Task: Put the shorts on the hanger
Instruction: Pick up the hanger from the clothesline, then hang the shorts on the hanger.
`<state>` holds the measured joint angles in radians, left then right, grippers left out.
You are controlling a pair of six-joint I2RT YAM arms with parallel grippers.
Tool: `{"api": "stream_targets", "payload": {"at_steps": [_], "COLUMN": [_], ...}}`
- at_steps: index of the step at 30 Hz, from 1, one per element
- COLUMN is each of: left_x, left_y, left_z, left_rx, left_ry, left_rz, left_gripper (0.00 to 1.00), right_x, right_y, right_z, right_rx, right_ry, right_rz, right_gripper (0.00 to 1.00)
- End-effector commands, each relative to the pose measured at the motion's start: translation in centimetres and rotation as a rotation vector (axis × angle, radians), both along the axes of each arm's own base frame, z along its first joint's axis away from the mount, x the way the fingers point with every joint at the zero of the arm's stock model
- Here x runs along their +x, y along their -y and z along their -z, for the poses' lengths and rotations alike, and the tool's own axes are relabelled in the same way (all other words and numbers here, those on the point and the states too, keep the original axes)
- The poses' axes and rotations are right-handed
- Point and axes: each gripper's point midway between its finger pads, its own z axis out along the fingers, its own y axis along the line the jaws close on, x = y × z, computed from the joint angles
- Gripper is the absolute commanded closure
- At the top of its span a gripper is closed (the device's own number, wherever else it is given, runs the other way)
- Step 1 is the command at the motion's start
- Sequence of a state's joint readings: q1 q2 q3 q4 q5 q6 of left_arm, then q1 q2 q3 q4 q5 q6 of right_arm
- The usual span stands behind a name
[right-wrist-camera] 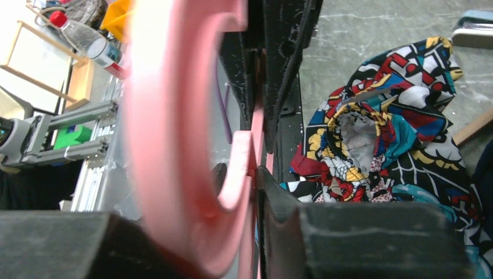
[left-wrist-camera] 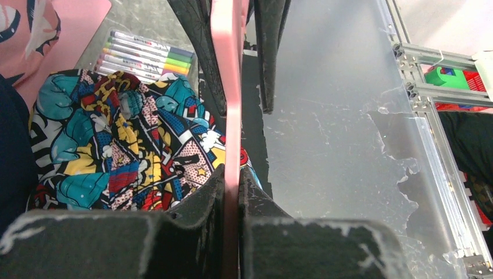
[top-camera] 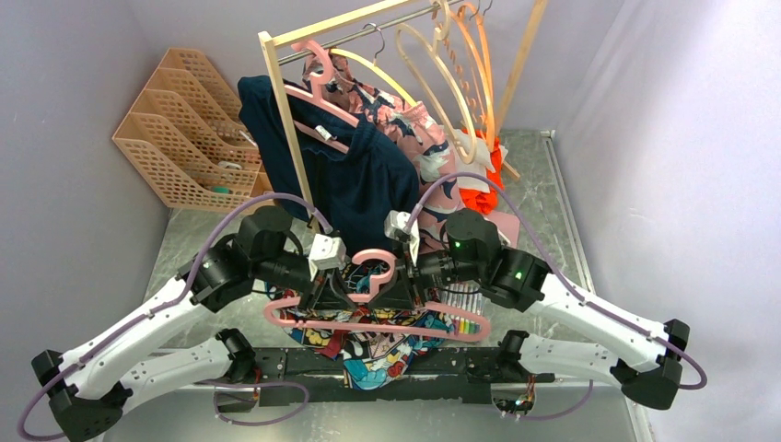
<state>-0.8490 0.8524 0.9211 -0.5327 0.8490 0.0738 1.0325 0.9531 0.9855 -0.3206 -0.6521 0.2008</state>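
Observation:
The pale-pink hanger (top-camera: 384,329) is held level well above the table near its front edge, hook (top-camera: 378,267) pointing away from the arm bases. My left gripper (top-camera: 341,293) is shut on the hanger's left shoulder beside the hook. My right gripper (top-camera: 396,293) is closing on the right shoulder. In the left wrist view the pads (left-wrist-camera: 216,192) clamp the thin pink bar (left-wrist-camera: 232,87). In the right wrist view the hook (right-wrist-camera: 168,116) fills the left side. The comic-print shorts (top-camera: 378,353) lie crumpled under the hanger, and also show in the left wrist view (left-wrist-camera: 116,139) and the right wrist view (right-wrist-camera: 395,133).
A wooden clothes rack (top-camera: 285,120) stands behind, carrying a navy garment (top-camera: 359,175), a pink patterned garment (top-camera: 405,120) and cream and orange hangers (top-camera: 460,74). A peach lattice organiser (top-camera: 184,129) sits back left. A pack of markers (left-wrist-camera: 145,55) lies by the shorts.

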Motion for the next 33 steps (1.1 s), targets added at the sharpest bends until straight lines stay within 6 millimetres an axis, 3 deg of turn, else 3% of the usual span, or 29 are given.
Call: {"api": "stream_targets", "payload": {"at_steps": [1,6,9,10,12,15,19,23,26,29,33], "left_x": [0.3,0.3,0.7,0.9,1.2,2.4,4.3,5.3,5.9,6.0,6.7], "left_y": [0.7,0.6,0.6,0.5,0.3,-0.4,-2.5,-5.9,-8.2,-9.4,-10.6], "left_z": [-2.8,-2.9,-2.9,-3.0,-3.0,-3.4,-5.4,-7.8,-8.0,-6.2,-1.9], "left_rx": [-0.084,-0.092,-0.091,-0.090,-0.084,-0.083,-0.143,-0.256,-0.311,-0.277,-0.167], "left_ry": [0.060,0.064,0.069,0.070,0.073,0.109,0.172,0.155,0.016,-0.138,-0.357], "left_rz": [0.019,0.001,-0.028,-0.041,-0.076,-0.183,-0.389,-0.628,-0.807,-0.917,-1.097], "left_gripper": [0.93,0.93,0.90,0.83,0.57,0.36,0.06,0.01,0.01,0.01,0.01], "right_x": [0.8,1.1,2.0,2.3,3.0,3.6,3.4,3.4,3.7,3.6,3.7], "right_y": [-1.1,-1.1,-1.0,-0.9,-0.7,0.0,1.7,3.7,4.8,6.1,7.7], "right_z": [-0.5,-0.1,-0.2,-0.2,-0.3,-0.7,-2.7,-4.1,-3.1,-1.3,-0.4], "right_rx": [0.051,0.044,0.045,0.041,0.035,0.061,0.176,0.254,0.181,0.052,-0.034], "right_ry": [0.037,0.035,0.025,0.019,0.005,-0.009,-0.026,-0.048,-0.055,-0.045,0.003], "right_rz": [0.048,0.075,0.137,0.164,0.222,0.291,0.353,0.425,0.474,0.499,0.518], "right_gripper": [0.76,0.98,1.00,1.00,1.00,1.00,1.00,1.00,1.00,1.00,1.00]}}
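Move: Between the two grippers, which stand some 6 cm apart, the hanger's neck lies about 2 cm to the left of the right hand point, level with it and at the same height. From the left hand, already pinching the upper bar, it is some 4 cm to the right. From the right hand, the patterned shorts' middle lies roughly 5 cm ahead, 4 cm left and 24 cm below; the marker set is about 7 cm ahead, 20 cm right, equally low. Closing its half-shut fingers, the right hand pinches the pink hanger's upper bar beside the hook while edging forward. The left hand then opens wide, lets go and pulls away about 9 cm left, 8 cm up and 5 cm forward, swinging counter-clockwise. Keeping its pinch, the right hand carries the hanger some 6 cm right and 3 cm forward, rising slightly, and turns it clockwise by nearly 30 degrees. ##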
